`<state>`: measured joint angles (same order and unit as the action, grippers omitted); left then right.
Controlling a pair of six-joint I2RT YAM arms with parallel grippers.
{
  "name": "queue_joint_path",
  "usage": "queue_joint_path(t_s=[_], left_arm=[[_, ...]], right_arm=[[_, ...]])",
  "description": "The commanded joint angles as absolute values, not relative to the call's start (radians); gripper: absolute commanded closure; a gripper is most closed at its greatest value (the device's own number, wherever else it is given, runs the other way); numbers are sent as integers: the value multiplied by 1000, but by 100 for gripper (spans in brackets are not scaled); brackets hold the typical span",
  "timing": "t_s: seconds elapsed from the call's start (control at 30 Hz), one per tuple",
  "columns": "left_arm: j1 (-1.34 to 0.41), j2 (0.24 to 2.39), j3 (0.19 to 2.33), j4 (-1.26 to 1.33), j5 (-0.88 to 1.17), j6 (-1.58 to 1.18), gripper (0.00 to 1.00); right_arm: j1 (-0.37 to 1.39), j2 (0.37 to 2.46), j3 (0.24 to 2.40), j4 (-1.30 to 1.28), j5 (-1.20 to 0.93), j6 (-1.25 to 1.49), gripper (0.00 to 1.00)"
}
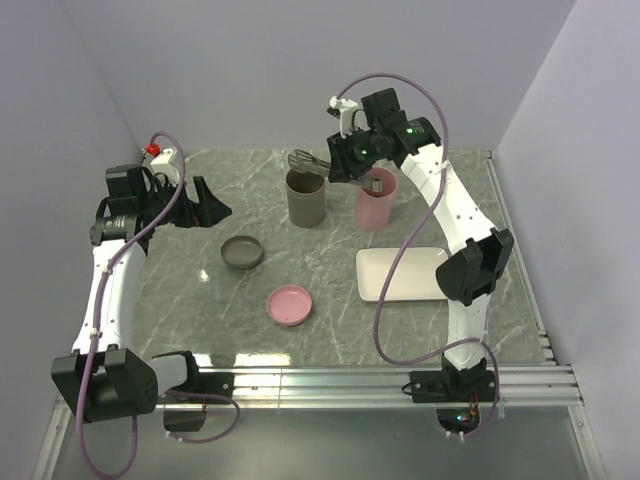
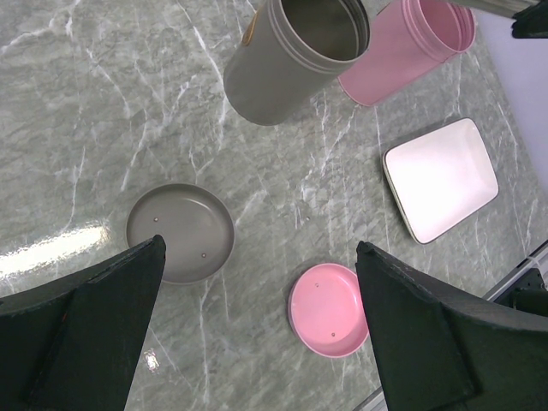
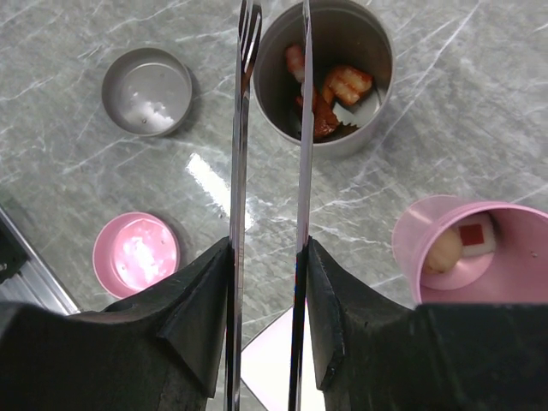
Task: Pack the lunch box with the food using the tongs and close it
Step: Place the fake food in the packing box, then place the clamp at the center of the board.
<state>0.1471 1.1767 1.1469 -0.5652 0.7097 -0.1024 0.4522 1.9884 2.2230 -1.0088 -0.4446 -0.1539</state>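
My right gripper (image 3: 268, 248) is easing open on the grey metal tongs (image 3: 238, 128); its two fingers press the tongs' thin arms, which stand slightly apart. The tong tips hang empty over the open grey lunch box cylinder (image 3: 377, 111), which holds red-orange shrimp (image 3: 347, 83) and orange fried bits. To the right, the open pink cylinder (image 3: 514, 257) contains a pale ball (image 3: 441, 253) and a red-centred sushi roll (image 3: 473, 235). In the top view the tongs (image 1: 303, 160) reach over the grey cylinder (image 1: 305, 198). My left gripper (image 2: 259, 248) is open and empty above the table at the left.
A grey lid (image 1: 242, 252) and a pink lid (image 1: 289, 304) lie upside down on the marble table in front of the cylinders. A white rectangular tray (image 1: 402, 273) sits at the right. The pink cylinder (image 1: 376, 200) stands beside the grey one.
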Motion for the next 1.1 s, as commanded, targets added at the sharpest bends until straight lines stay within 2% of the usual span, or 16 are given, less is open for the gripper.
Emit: queue_joint_path(t_s=[0.0,0.2,0.33,0.47,0.63,0.87,1.07], left_arm=[[146,1175,1198,-563,716,-110,1],[149,1161,1206,-577,715,-103,1],[147,1149,1215,-591,710,-89,1],[149,1147,1216,-588,712,-89,1],[147,1155,1207,-568,738,-107,1],[147,1135,1203,-569,727,-94,1],[147,1111,1184,-577,707,-77,1]], right_arm=[[459,1884,2249,-966,-411,-161,55],[413,1737,2159,-953,-377,-156,55],[286,1591,2036,-936,-416,-117,53],[87,1410,1832,-930,-449,-97,53],[-63,1232,1562,-858,-411,-93,53],[-210,1295,1384,-824,-368,-144,54],[-261,1437,1400,-778,-340,-216,54]])
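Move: The right hand, already holding the tongs, is being taken to bare table beyond and right of the tray's far right corner, roughly 37 cm to its right, 3 cm back and 27 cm below. The grey canister stands about 9 cm left and 3 cm ahead, the pink canister some 10 cm right and 1 cm ahead, the tray 17 cm right and 15 cm back. From the left hand, that bare spot lies about 67 cm right, 6 cm ahead and 26 cm below. Carry the tongs off to the right with the right arm, about 30 cm, away from the grey canister and past the pink one: lift nearly 10 cm and draw back first, then sink some 15 cm towards the bare table. Turn the wrist about 45 degrees clockwise on the way and keep the grip at its present opening. ##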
